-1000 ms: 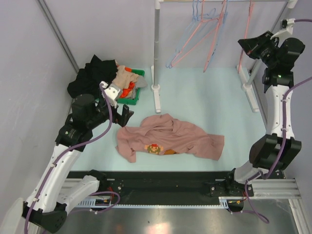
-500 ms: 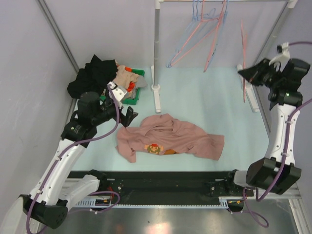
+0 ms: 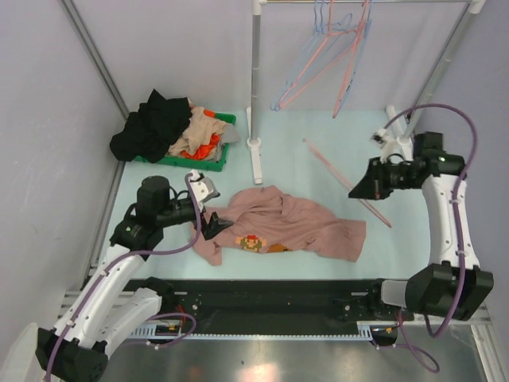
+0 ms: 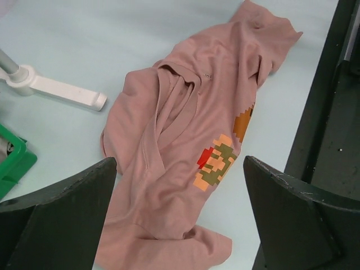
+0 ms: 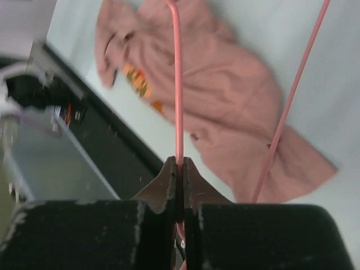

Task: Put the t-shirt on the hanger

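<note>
The dusty-pink t-shirt (image 3: 286,223) lies crumpled on the pale table, its pixel figure (image 3: 252,242) facing up. In the left wrist view the t-shirt (image 4: 180,118) fills the middle, with the print (image 4: 216,166) between the fingers. My left gripper (image 3: 213,224) hovers open over the shirt's left end, nothing between its fingers (image 4: 56,214). My right gripper (image 3: 359,188) is shut on the thin pink hanger (image 3: 342,179), held slanted above the shirt's right side. In the right wrist view the hanger's wire (image 5: 178,84) runs straight out of the shut gripper (image 5: 179,169) over the t-shirt (image 5: 225,73).
A green bin (image 3: 219,159) heaped with black, beige and orange clothes sits at the back left. The white rack post (image 3: 255,79) and its foot (image 4: 62,90) stand behind the shirt. Blue and pink hangers (image 3: 318,56) hang on the rail. A black rail (image 3: 270,290) borders the near edge.
My right arm has swung down from the rack with the hanger, leftwards towards the shirt. My left arm has moved over the shirt's left end, still open.
</note>
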Robot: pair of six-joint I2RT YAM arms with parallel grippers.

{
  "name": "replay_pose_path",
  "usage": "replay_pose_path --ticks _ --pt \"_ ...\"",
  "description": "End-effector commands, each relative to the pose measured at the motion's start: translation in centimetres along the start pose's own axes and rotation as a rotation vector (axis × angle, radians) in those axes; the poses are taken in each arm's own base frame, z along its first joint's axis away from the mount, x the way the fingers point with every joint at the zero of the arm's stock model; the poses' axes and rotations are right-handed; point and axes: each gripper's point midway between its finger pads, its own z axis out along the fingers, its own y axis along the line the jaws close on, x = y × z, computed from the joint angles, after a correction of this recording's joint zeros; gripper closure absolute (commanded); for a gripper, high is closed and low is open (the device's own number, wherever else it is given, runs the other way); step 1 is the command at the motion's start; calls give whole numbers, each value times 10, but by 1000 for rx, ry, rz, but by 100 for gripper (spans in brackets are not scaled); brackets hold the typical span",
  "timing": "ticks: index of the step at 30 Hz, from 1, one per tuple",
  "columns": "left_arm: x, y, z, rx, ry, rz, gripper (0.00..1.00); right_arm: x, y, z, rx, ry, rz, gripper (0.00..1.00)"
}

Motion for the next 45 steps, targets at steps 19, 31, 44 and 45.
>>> replay_pose_path --ticks 19,31,44,45 --pt "-8 -40 19 159 -173 721 6 107 144 42 -637 510 -405 100" --pt "21 -43 48 171 -123 672 35 121 162 40 -705 550 -464 100" --pt "24 -56 43 225 -14 315 100 77 150 54 -526 332 -713 36" --pt "31 -58 43 242 19 285 100 66 153 54 -491 290 -722 32"
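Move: The right hand already holds the pink hanger. Its free end points forward and left, about 17 cm ahead and 12 cm left at hand height; from the left hand, open and empty, that end lies some 22 cm ahead, 25 cm right and roughly level. The T-shirt's middle is about 15 cm right, 2 cm back and 20 cm below the left hand, 25 cm left and 6 cm back of the right. The rack foot stands 19 cm ahead and 9 cm right of the left hand, also 20 cm below. The right hand carries the hanger left and back over the T-shirt, about 15 cm left and 12 cm back, swinging counter-clockwise nearly 60 degrees so the free end comes round to the left hand. The left hand rises slightly, then sinks to about 7 cm below its start while easing right and back and turning clockwise, and shuts its fingers on that end; only then does the right hand open well wide around the wire. ##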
